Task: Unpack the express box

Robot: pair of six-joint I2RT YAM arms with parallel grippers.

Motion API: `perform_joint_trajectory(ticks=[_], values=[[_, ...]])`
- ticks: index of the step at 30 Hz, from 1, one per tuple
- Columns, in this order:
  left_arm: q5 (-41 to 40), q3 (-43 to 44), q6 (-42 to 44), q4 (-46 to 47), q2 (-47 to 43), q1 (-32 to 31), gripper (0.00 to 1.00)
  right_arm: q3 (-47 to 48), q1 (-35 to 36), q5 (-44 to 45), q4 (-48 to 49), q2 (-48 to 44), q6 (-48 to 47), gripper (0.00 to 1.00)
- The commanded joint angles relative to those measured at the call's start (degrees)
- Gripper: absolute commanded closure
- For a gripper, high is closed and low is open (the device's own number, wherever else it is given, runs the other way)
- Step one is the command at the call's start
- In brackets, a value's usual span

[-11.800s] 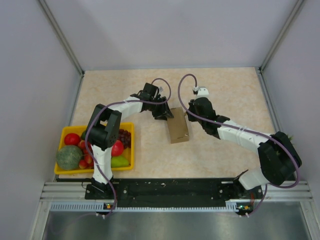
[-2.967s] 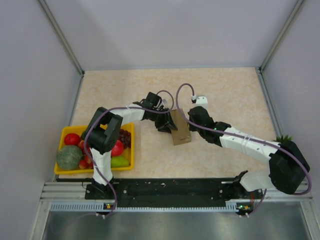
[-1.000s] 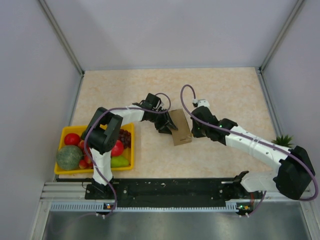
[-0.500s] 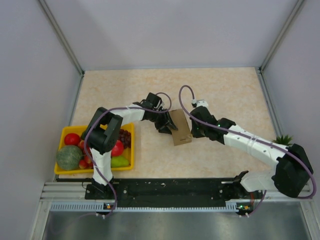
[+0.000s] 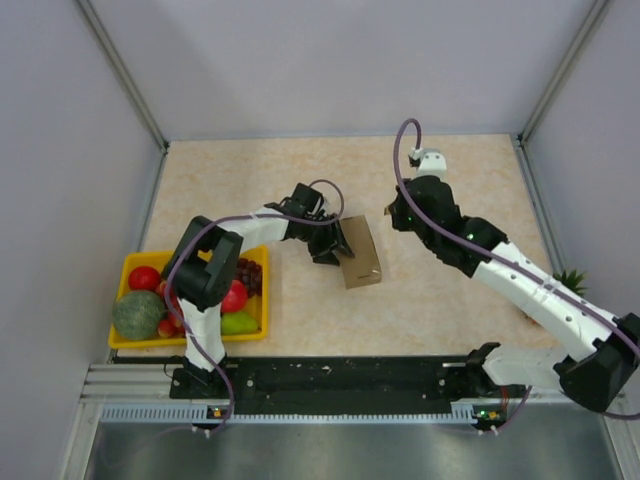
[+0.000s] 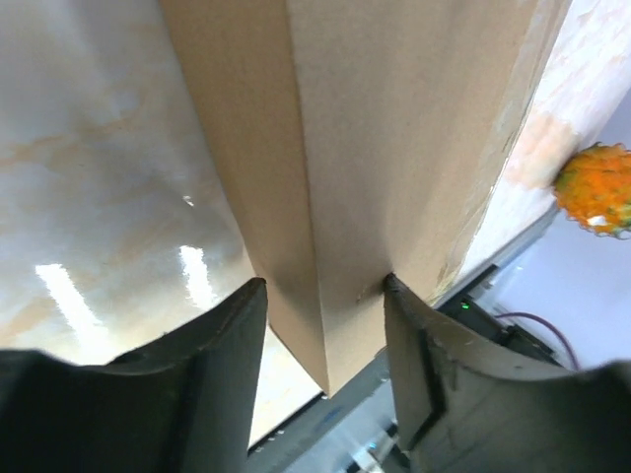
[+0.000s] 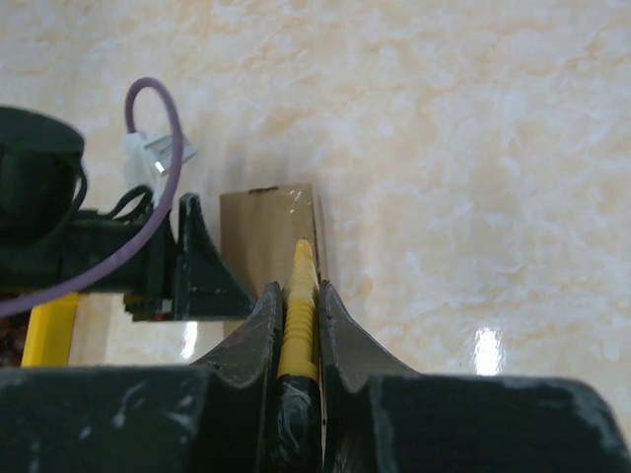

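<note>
The express box (image 5: 358, 255), small and of plain brown cardboard, stands mid-table with my left gripper (image 5: 338, 248) at its left side. In the left wrist view a corner of the express box (image 6: 375, 148) fills the gap and both fingers are by its faces, but the left gripper (image 6: 323, 284) is half open and opening. My right gripper (image 5: 393, 214) hovers just right of and behind the box, apart from it. It is shut on a thin yellow ridged tool (image 7: 299, 325). From the right gripper (image 7: 299, 291) the express box (image 7: 266, 232) shows below the tool's tip.
A yellow fruit tray (image 5: 150, 256) full of fruit sits at the near left, beside the left arm's base. An orange spiky fruit (image 6: 596, 187) with green leaves (image 5: 570, 278) lies at the right edge. Walls enclose the table; a black rail runs along the near edge.
My right arm has pulled back from the box's right side and up toward the back right, still holding the yellow tool. The left gripper and box have stayed in place.
</note>
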Motion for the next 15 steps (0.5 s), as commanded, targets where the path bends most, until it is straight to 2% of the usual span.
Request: perform_joint_trajectory(ticks=[1,3,8,15], values=[[-11.2,-1.8,5.5,0.5,-4.5,0.2,0.41,1.9,-4.2,-1.2,6.3,4.9,-4.3,1.0],[-11.2,-2.1,7.4,1.3,-6.8,-0.3,0.35,1.7,-6.2,-3.2,7.7,6.7,-4.8,1.0],[-15.3,-8.2,12.1,4.5,-16.2,-3.1,0.28,1.2,-7.7,-2.9,6.8,12.1,-5.7,1.0],[-21.3,-20.5,9.6,7.4,-28.5,-4.5,0.22,-2.4,-7.6,-5.0,2.1,14.6,-2.6,1.0]])
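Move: The express box lies flat with its middle about 5 cm to the right of the left hand, level with it fore and aft and some 3 cm below; the fingers straddle its left top edge. The fruit bin's middle is roughly 35 cm left of this hand and 10 cm nearer the base. From the right hand, high up with the yellow knife, the box's middle is about 7 cm left, 1 cm ahead and 24 cm below, and the left gripper some 12 cm left, level fore and aft and 21 cm below. The left hand lets go of the box's left edge, its fingers spreading plainly wider while it eases left and slightly forward, then lifts and draws back, ending about 4 cm higher, 3.5 cm left and 3 cm back, with the fingertips swung some 20 degrees towards forward. The right hand, still gripping the yellow knife, first reaches forward about 5 cm and then mostly sinks, some 8 cm in all, over the bare table to the right of the box, its tip dipping about 10 degrees. ##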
